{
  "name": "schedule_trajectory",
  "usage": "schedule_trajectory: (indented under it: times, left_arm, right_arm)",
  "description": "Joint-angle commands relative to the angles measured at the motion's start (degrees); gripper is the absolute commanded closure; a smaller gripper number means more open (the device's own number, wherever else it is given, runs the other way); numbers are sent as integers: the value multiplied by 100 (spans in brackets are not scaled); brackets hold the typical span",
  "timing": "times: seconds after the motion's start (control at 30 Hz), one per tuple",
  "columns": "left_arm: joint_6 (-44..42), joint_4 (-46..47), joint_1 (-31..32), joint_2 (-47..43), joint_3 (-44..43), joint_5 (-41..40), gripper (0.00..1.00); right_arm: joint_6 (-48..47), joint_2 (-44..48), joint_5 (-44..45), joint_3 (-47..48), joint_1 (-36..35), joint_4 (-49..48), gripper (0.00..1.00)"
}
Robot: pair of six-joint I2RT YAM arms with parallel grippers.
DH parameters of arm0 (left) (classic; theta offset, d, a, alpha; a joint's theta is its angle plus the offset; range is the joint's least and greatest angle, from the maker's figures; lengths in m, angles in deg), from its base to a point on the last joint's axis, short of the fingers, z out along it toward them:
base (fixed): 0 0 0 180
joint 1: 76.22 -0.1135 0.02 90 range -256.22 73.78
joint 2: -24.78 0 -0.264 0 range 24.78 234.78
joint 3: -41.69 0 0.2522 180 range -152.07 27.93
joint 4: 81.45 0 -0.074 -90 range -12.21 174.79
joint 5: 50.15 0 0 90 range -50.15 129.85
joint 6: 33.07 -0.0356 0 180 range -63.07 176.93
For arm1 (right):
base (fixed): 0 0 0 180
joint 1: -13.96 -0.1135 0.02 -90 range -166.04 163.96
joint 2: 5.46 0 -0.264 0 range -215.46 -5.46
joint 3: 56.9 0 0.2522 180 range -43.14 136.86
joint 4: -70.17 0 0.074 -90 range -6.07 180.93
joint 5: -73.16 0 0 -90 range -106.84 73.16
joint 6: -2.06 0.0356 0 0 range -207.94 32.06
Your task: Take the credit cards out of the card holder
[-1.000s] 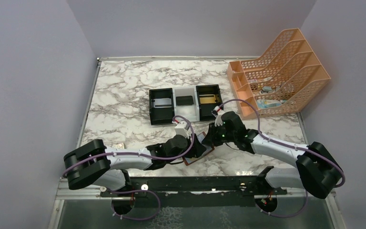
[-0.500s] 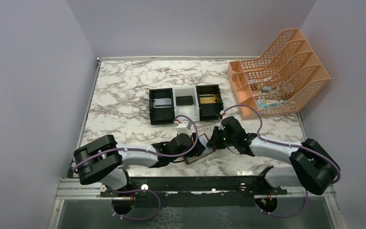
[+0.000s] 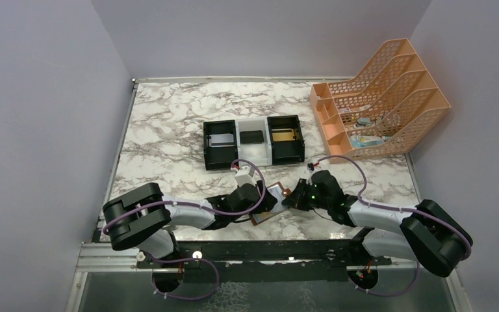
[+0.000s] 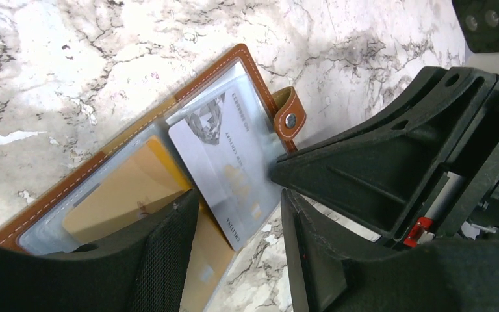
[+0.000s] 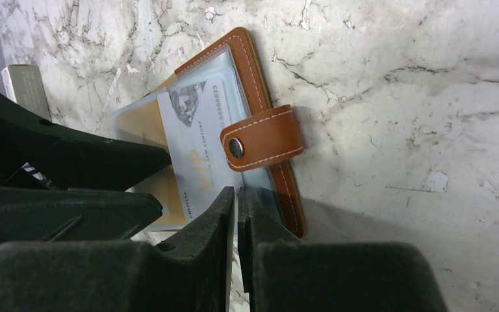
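The card holder (image 3: 273, 197) lies open on the marble between both grippers: brown leather (image 4: 214, 68), clear pockets and a snap tab (image 5: 263, 138). A grey-white credit card (image 4: 224, 169) sticks partway out of a pocket, and a gold one (image 4: 123, 195) sits beside it. My left gripper (image 4: 237, 195) is open and straddles the grey card's free end, with one finger over the gold card. My right gripper (image 5: 237, 190) is shut, its tips on the clear pocket just below the snap tab. Whether it pinches anything thin does not show.
A black-white-black tray (image 3: 252, 155) stands behind the grippers, with a grey, a dark and a gold card in its compartments. An orange mesh file rack (image 3: 380, 97) fills the back right. A small pale block (image 5: 25, 84) lies left of the holder.
My right gripper slid right and toward the near edge, uncovering more of the open holder. The left gripper shifted slightly with it and narrowed a little.
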Motion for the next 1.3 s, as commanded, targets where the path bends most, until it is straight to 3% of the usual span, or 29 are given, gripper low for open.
schedule_trajectory:
  times: [0.0, 0.37, 0.63, 0.93, 1.13, 1.27]
  left_arm:
    - [-17, -361, -44, 259, -58, -80, 47]
    - [331, 28, -44, 318, 167, 46, 54]
    - [610, 610, -48, 528, 213, 316, 69]
    - [924, 1147, -44, 369, 487, 383, 79]
    - [1034, 1430, -48, 346, 612, 497, 93]
    - [1145, 1658, -53, 276, 760, 487, 94]
  right_arm:
    - [152, -86, -97, -255, -13, 337, 91]
    - [-108, -421, -186, -64, -13, 407, 91]
    - [-111, -391, -131, -34, -13, 471, 91]
    - [-164, -303, 11, 12, -13, 667, 91]
    - [-117, -447, -77, 3, -12, 519, 91]
    - [-34, -444, -37, -64, -13, 434, 91]
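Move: From the left hand, whose open fingers hang over the free edge of the card holder's white card, the card's middle is about 2 cm ahead, 3 cm right and 3 cm down. The snap strap sits some 3 cm ahead and 5 cm right, and the tan card roughly 2 cm back and 3 cm left, both about 3 cm lower. From the right hand, shut on the holder, the white card's middle is about 2 cm ahead, 3 cm left and 1 cm down. Downward by about 1 cm, creeping slightly forward before easing back as much, the left hand rolls its left side down and tips some 10 degrees while its half-open fingers close almost fully on the white card's free edge, pinching it. The shut right fingertips stay on the clear sleeve beside the strap, shifting barely half a centimetre left, and keep the holder down. ##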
